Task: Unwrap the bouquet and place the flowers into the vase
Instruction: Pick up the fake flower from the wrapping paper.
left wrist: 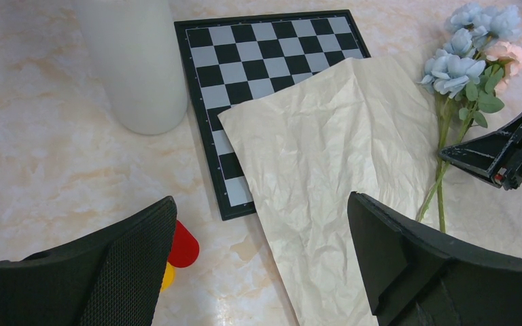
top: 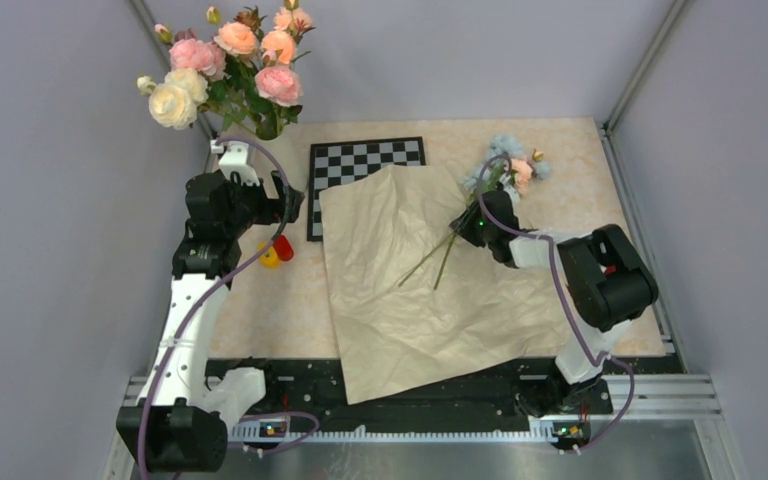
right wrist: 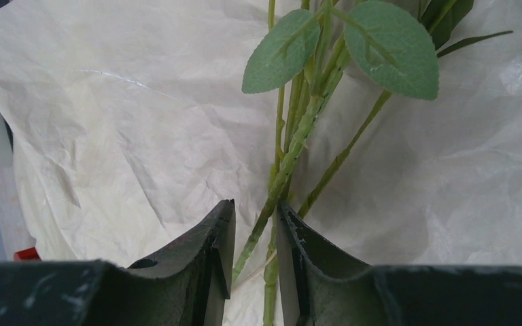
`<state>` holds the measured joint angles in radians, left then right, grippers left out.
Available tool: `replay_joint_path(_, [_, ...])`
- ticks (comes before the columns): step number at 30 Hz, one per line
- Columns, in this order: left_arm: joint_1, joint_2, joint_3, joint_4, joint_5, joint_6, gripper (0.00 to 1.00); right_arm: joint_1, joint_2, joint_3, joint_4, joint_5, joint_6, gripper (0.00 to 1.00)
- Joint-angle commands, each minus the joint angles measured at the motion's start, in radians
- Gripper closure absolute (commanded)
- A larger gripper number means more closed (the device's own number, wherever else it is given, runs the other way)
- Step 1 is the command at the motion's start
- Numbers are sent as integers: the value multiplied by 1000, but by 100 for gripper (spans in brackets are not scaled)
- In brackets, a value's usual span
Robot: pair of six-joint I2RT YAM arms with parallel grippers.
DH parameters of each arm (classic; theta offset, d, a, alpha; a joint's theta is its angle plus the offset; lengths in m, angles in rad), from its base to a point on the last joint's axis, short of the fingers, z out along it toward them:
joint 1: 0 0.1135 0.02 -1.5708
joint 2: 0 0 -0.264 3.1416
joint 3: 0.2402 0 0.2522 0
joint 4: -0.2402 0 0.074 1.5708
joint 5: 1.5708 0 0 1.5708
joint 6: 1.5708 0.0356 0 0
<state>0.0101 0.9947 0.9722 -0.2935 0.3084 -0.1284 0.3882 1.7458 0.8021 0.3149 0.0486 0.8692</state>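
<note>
The bouquet lies undone: its crinkled beige paper is spread flat, overlapping the chessboard's corner. The flowers, pale blue and peach blooms on thin green stems, rest across the paper's right edge. My right gripper sits low over the stems. Its jaws stand narrowly apart with the stems between them and a gap still showing. The white vase stands left of the chessboard. My left gripper hovers wide open and empty near the paper's left edge.
A black-and-white chessboard lies at the back, partly under the paper. Large cream, pink and peach roses stand in the back left corner. A red and a yellow piece lie by the left arm. Walls and frame posts close in on both sides.
</note>
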Motion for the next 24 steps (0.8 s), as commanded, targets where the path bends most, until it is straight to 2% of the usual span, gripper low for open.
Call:
replay_joint_path(1, [-6,-24,-6,26,2,10,1,-22,20,31,61,-26,63,70])
replay_joint_path(6, [-6,-24,-7,26,1,11,1,-30,37,31,91,-44,109,72])
replay_joint_path(12, [-6,-27,-9,25,0,13,1,-36,42,27,113,-73,139,85])
replay_joint_path(24, [-6,-26,-8,25,0,12,1,-39,-67,-51,147,-53,217,99])
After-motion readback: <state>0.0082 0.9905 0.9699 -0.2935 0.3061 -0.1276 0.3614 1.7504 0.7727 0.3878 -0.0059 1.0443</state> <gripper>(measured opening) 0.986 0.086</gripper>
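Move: The green flower stem already stands between the right fingertips, about 1 cm ahead and 1 cm below the hand point. A loose side stem slants off some 2 cm right and 2 cm ahead, and the blue blossoms are roughly 18 cm ahead, 12 cm right. The chessboard's middle lies around 20 cm left and 10 cm ahead of the right hand. From the left hand the stem is about 36 cm right, 7 cm ahead and 25 cm lower. Close the right fingers from partly open to nearly shut around the thick green stem, pinching it between the tips. As they shut, ease the gripper about 1 cm forward, with a slight drift left, and roll the wrist some 10 degrees so its left side rises; then start a small lift, under 1 cm. ##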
